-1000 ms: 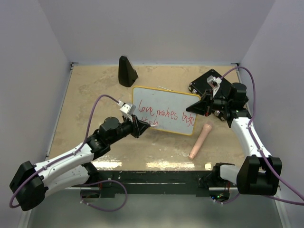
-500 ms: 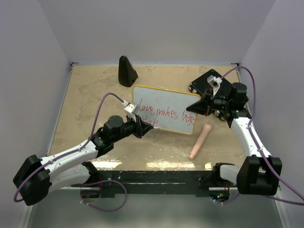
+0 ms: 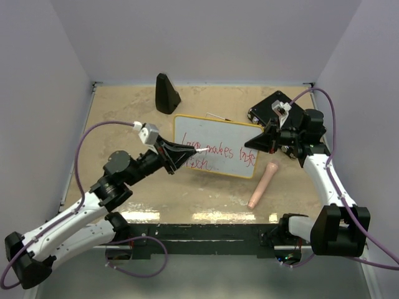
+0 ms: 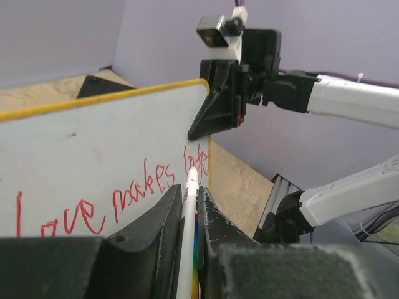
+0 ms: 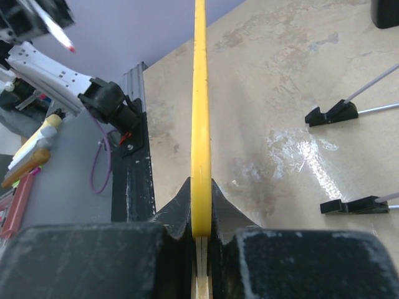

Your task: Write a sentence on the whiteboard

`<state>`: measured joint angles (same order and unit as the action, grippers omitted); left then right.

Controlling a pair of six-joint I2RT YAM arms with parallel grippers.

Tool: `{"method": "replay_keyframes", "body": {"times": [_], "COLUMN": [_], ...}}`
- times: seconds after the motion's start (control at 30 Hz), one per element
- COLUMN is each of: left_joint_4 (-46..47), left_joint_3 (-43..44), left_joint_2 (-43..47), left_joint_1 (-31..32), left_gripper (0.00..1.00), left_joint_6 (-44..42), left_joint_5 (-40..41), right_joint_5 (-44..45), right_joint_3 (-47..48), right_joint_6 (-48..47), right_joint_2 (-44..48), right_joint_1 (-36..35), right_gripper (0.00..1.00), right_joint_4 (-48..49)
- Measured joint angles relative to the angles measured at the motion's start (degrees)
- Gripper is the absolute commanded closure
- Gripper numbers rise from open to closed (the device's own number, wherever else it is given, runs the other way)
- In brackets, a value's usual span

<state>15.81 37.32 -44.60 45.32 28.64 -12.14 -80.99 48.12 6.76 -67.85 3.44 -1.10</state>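
The whiteboard (image 3: 218, 140) stands tilted on the table, with a yellow rim (image 5: 201, 112) and a white face (image 4: 93, 137). The sentence (image 3: 218, 151) is in red, "Love makes life" (image 4: 118, 196), with a shorter second line (image 3: 198, 164) under it. My right gripper (image 3: 260, 138) is shut on the board's right rim, and its jaws (image 5: 201, 190) pinch the yellow edge. My left gripper (image 3: 186, 151) is shut on a white marker (image 4: 189, 212). Its red tip (image 3: 204, 150) points at the board's face. In the right wrist view the tip (image 5: 71, 47) stands off the board.
A black wedge-shaped object (image 3: 166, 93) stands at the back left. A peach-coloured cylinder (image 3: 262, 184) lies on the table right of the board. A black block (image 3: 274, 107) sits behind my right gripper. The board's two black feet (image 5: 330, 113) rest on the table.
My left arm has risen. The marker tip has moved from the second line up to the first line's height. The right arm and board have held still.
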Motion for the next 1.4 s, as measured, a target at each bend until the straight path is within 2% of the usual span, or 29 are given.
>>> {"method": "replay_keyframes", "body": {"times": [0.1,0.3,0.5,0.73,0.97,1.1,1.2,1.4], "left_joint_4": [-3.3,-12.0,-18.5,-17.5,-8.4,-1.0,2.3,7.1], "left_joint_3": [1.2,3.7,6.6,6.0,-2.6,-8.4,-9.6,-8.3], "left_joint_2": [5.0,10.9,11.2,7.8,7.2,6.3,4.0,-4.6], "left_joint_1": [-0.2,-0.3,-1.0,-3.5,-3.8,-3.8,-2.1,11.0], "left_gripper": [1.00,1.00,1.00,1.00,1.00,1.00,1.00,1.00], "left_joint_6": [-2.5,-8.7,-14.2,-13.9,-6.5,0.2,3.2,3.3], "left_joint_5": [1.7,8.8,15.6,14.4,7.5,3.4,3.2,9.1], "right_joint_5": [1.2,5.3,7.8,9.1,9.1,6.9,4.9,2.8], "right_joint_3": [1.5,12.2,15.6,16.0,14.3,10.2,8.0,7.3], "right_joint_6": [-5.8,-22.6,-32.3,-36.7,-33.4,-25.0,-18.9,-12.5], "right_joint_2": [-0.2,-5.1,-8.9,-9.5,-7.3,-3.7,-2.2,-2.1], "right_joint_1": [0.0,0.0,0.0,0.0,0.0,0.1,0.0,0.1], "right_gripper": [1.00,1.00,1.00,1.00,1.00,1.00,1.00,1.00], "right_joint_4": [-6.6,-25.0,-35.0,-39.8,-36.3,-28.5,-22.7,-17.1]}}
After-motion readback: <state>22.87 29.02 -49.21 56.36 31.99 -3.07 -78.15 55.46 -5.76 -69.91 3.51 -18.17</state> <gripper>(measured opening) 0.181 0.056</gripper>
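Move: The whiteboard's blank patch just right of the short lower word lies about 6 cm ahead, 10 cm to the right and 14 cm below the left hand, which already holds the marker clear of the board. That lower word is 7 cm left of the patch; "makes" sits roughly 8 cm ahead, 11 cm right and 7 cm below the hand. From the right hand, already gripping the board's right edge, the patch is some 17 cm left, 3 cm back and 12 cm lower. The whiteboard stays pinched at its right edge while the right hand eases it about 3 cm forward and down, dipping its fingertips some 10 degrees, then brings it back. The left hand, marker still gripped, first swings left and slightly up, turning counter-clockwise, then reverses right and down, about 11 cm across and 10 cm lower, bringing the marker towards the blank patch beside the lower word, still off the board. ##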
